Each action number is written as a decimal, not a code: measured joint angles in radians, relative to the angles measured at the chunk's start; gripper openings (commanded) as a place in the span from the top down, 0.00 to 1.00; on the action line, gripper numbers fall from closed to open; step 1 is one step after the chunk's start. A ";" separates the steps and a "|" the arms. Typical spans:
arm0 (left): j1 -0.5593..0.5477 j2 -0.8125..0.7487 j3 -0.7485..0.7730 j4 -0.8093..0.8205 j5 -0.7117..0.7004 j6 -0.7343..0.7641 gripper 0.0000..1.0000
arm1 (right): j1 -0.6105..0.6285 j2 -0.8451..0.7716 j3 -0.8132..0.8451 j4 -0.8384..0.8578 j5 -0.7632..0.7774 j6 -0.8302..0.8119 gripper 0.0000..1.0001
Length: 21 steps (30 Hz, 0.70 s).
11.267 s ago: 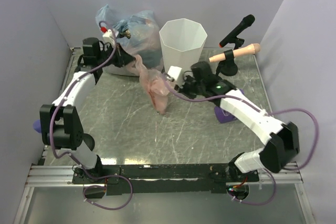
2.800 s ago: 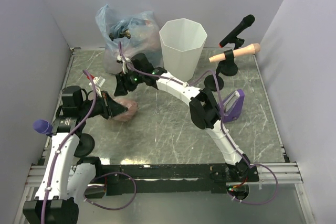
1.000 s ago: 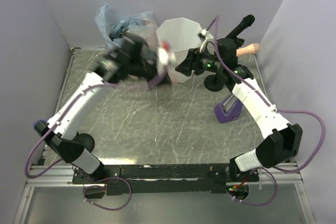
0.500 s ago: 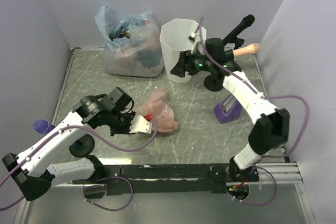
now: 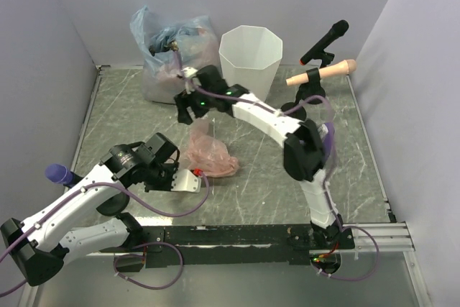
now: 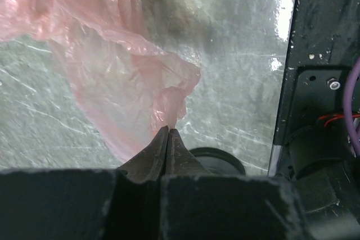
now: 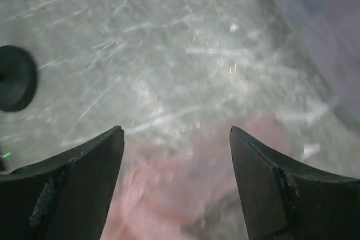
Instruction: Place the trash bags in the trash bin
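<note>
A crumpled pink trash bag lies on the table in front of the arms. My left gripper sits at its near edge, shut on a thin fold of the bag. In the left wrist view the jaws meet at the tip with the pink film pinched between them. My right gripper reaches across just behind the bag, open and empty. The right wrist view shows its wide-apart fingers over the blurred pink bag. The white faceted trash bin stands upright at the back.
A stuffed clear-bluish bag stands left of the bin. A microphone on a stand and a wooden-handled tool are at the back right. A purple object lies behind the right arm. A black rail runs along the front edge.
My right gripper has swung from beside the bin leftward to above the pink bag and opened wider. The left gripper stays shut on the bag, which shifted slightly.
</note>
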 measured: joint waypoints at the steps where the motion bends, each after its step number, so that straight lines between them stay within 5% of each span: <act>1: 0.001 0.001 0.000 0.006 0.000 0.000 0.99 | 0.016 0.044 0.046 -0.013 0.029 -0.020 0.17; 13: 0.009 -0.011 0.000 0.007 0.018 -0.019 0.99 | 0.060 0.188 0.036 -0.079 0.204 -0.212 0.17; 21: 0.017 -0.019 0.000 0.012 0.024 -0.026 0.99 | 0.060 0.219 0.013 -0.107 0.250 -0.286 0.81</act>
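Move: The far end of the pink trash bag lies about 15 cm below my right hand, some 3 cm to its right and 1 cm ahead; the bag's body is about 6 cm back and 7 cm right of that hand. The large blue bag stands about 18 cm ahead and 4 cm left, the trash bin about 14 cm ahead and 19 cm right. From my left hand, that far end lies roughly 24 cm ahead, 10 cm right and 11 cm below. I sink my right hand about 14 cm onto the far end of the pink trash bag, drifting left a little and then some 4 cm back to the right, while the wrist tips the fingers about 25 degrees more steeply down. Near the bottom I draw the wide-open fingers to under half open around the film. My left hand stays put and keeps its pinch on the near corner. ##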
